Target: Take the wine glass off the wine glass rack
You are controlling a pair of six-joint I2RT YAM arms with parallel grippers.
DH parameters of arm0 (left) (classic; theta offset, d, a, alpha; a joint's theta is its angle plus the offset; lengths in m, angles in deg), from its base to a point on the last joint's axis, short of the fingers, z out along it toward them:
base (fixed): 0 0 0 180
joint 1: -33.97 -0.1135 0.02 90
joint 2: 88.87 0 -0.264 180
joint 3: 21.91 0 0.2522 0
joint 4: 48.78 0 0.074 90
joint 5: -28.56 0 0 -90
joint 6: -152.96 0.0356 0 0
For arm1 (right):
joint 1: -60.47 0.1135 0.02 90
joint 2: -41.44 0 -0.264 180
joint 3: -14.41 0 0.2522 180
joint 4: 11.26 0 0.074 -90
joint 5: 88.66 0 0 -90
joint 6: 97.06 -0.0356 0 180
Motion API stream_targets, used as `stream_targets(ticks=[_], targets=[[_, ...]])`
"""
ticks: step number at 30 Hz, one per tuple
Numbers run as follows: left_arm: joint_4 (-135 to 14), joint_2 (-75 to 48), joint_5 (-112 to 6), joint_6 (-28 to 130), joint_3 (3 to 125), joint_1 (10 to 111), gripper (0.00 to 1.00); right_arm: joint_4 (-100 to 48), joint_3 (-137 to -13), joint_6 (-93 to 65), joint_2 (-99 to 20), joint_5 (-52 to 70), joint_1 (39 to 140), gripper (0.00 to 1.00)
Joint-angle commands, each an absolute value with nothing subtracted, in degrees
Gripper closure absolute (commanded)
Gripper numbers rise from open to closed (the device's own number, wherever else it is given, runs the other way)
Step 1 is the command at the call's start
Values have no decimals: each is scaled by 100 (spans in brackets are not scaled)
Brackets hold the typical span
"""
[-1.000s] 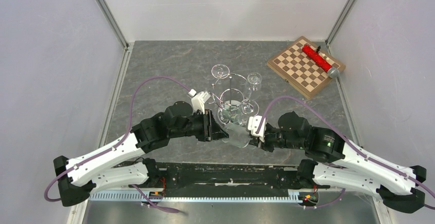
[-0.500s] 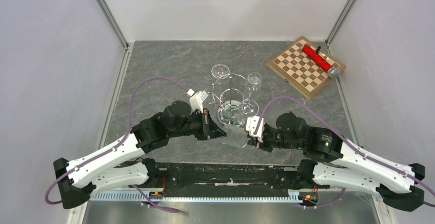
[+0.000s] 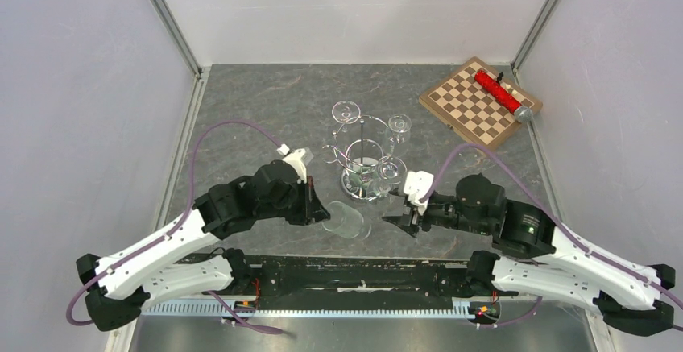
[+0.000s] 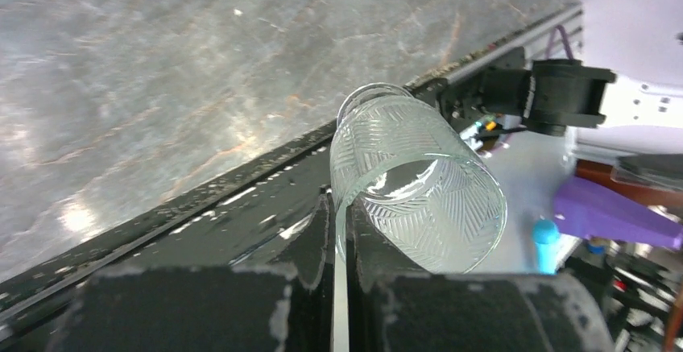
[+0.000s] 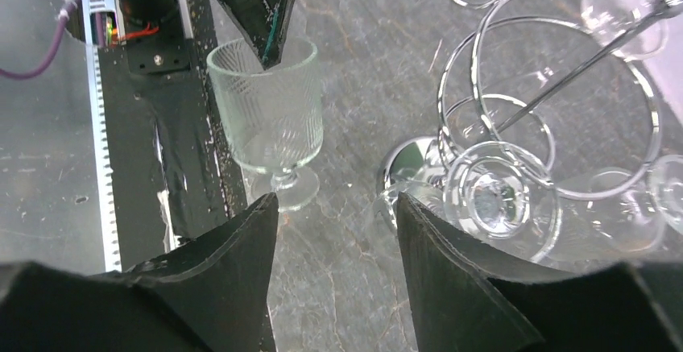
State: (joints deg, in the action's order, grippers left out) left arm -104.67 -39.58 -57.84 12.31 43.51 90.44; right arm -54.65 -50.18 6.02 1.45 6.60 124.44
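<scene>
A ribbed clear wine glass [image 3: 346, 221] [image 5: 270, 114] is held tilted off the rack, its rim to the left and its foot [image 5: 287, 191] to the right, above the table near the front edge. My left gripper [image 3: 320, 207] [image 4: 340, 207] is shut on the glass's rim, one finger [image 5: 262, 2] inside the bowl [image 4: 419, 183]. To the glass's right, my right gripper [image 3: 396, 211] [image 5: 334, 203] is open and holds nothing. The chrome wine glass rack [image 3: 364, 155] [image 5: 515, 110] stands just behind, with other glasses hanging from it [image 3: 345, 112] [image 5: 499, 199].
A chessboard [image 3: 481, 101] with a red cylinder [image 3: 498, 90] on it lies at the back right corner. The black table rail [image 5: 173, 126] runs close beside the glass's foot. White walls close in both sides.
My right gripper opened, let go of the glass and drew back to the right. My left gripper shut on the rim and carried the glass left, away from the rack.
</scene>
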Motion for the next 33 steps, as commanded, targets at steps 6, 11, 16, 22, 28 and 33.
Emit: stream_targets(ticks=[6,11,16,22,28,33], targets=[[-12363,-3709,-7592,1964,5972,8975,98,-5208,-5106,420,571,411,12454,40],[-12497,-3524,-7750,2391,6141,8492,98,-5243,-5046,390,599,407,12455,39],[-12327,-3214,-7226,3131,6165,7155,98,-5225,-5006,280,728,457,12454,38],[-12126,-2681,-6873,3873,6305,5636,98,-5281,-4934,101,898,404,12455,38],[-11823,-1991,-6794,4206,6460,4551,98,-5318,-4849,-85,1029,169,12456,38],[-11564,-1378,-6817,4310,6691,3969,98,-5271,-4670,-269,1253,-100,12459,38]])
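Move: The left hand already pinches the wine glass by its rim and takes it to the open table roughly 16 cm ahead and 21 cm to its left, some 19 cm below. The rack stands about 16 cm ahead and 11 cm right, its empty ring 15 cm straight ahead, a hanging glass 10 cm ahead and 17 cm right. From the right hand that open table lies 16 cm ahead, 38 cm left, 25 cm below. Keeping its shut pinch on the glass rim, the left arm first lifts about 3 cm while going left, then sweeps on left and forward away from the right hand and sinks some 5 cm, ending over the open table left of the rack, about 21 cm left and 16 cm forward of its start. On the way the wrist turns some 30 degrees counter-clockwise and its fingers swing from slanting rightward to pointing steeply down, while the empty right hand, already open, rises and draws a couple of centimetres to the right. ##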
